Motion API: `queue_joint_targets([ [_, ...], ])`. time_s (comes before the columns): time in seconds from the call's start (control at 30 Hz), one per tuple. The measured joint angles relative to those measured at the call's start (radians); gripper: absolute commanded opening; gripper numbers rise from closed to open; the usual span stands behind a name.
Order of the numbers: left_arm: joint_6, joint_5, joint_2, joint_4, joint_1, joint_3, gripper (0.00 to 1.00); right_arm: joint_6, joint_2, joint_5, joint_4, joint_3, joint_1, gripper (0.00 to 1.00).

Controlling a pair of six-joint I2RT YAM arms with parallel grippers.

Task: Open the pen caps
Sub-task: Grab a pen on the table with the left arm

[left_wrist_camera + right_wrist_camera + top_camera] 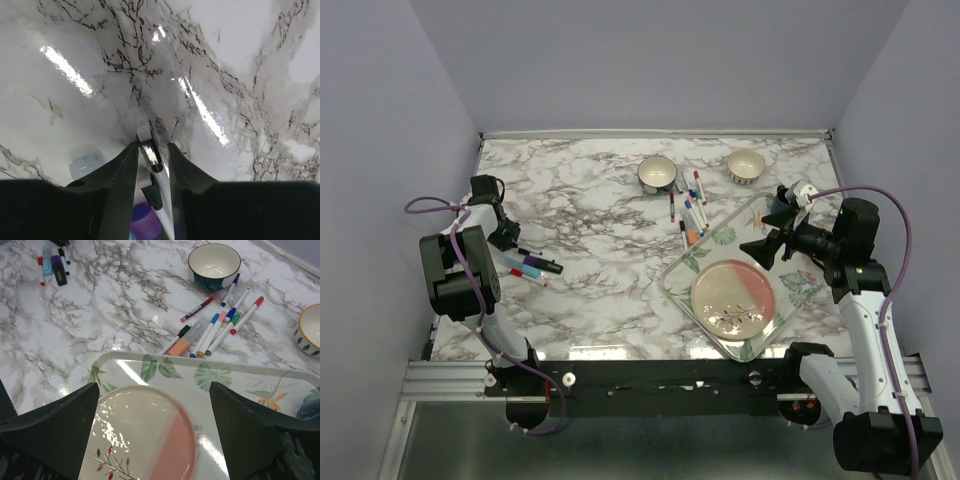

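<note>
My left gripper point(153, 144) is closing around a thin white pen point(163, 181) with a black clipped pen cap point(152, 194), low over the marble at the table's left point(508, 238). A purple cap point(145, 222) and a pale blue one point(87, 162) lie just under the fingers. Beside them is a small group of pens point(532, 265) in blue, red and black. More capped pens point(215, 327) lie in a loose pile near the middle point(690, 215). My right gripper point(154, 385) hangs open over the plate, nothing between its fingers point(765, 232).
A leaf-printed tray point(225, 371) holds a cream and pink plate point(145, 435) at the front right. A dark-rimmed bowl point(657, 174) and a tan bowl point(746, 164) stand at the back. Walls close in the table on three sides.
</note>
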Motion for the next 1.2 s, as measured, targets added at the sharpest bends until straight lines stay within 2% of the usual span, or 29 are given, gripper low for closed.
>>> queue_joint_targets([
  [0.27, 0.006, 0.013, 0.015, 0.000, 0.008, 0.016, 0.19, 0.000, 0.000, 0.000, -0.001, 0.000, 0.000, 1.00],
  [0.33, 0.006, 0.023, 0.016, 0.005, 0.011, 0.017, 0.12, 0.000, 0.000, 0.000, -0.002, 0.000, 0.000, 1.00],
  [0.5, 0.022, 0.094, 0.016, 0.043, 0.017, 0.017, 0.01, 0.000, 0.000, 0.000, -0.006, 0.000, 0.000, 1.00],
  [0.93, 0.043, 0.417, -0.079, 0.298, 0.007, -0.088, 0.00, -0.009, 0.013, -0.016, -0.006, 0.000, 0.000, 1.00],
  [1.1, 0.047, 0.542, -0.165, 0.406, -0.052, -0.145, 0.00, -0.038, 0.014, -0.075, -0.008, 0.000, 0.000, 1.00],
  [1.2, 0.051, 0.598, -0.245, 0.452, -0.133, -0.169, 0.00, -0.056, 0.014, -0.114, -0.015, 0.000, 0.000, 1.00],
])
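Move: Around its cap end, the left hand's open fingers straddle the nearest white pen; the pen's middle lies about 4 cm to the right, 2 cm back and 1 cm lower. At that same level, a second black-capped pen is 4 cm back and 5 cm right, the purple-capped highlighter 7 cm back and 8 cm right, the light-blue marker 8 cm back and 2 cm right. From the right hand the nearest pen lies some 55 cm left, 8 cm ahead, 22 cm below. Closing at the table, the left fingers pinch the white pen across its black cap, then carry it up and away from the other pens: first mainly forward with a little right, then sweeping right and up, about 14 cm right and 11 cm up in all. The wrist turns clockwise some 30 degrees and tips up from steeply downward towards forward. ##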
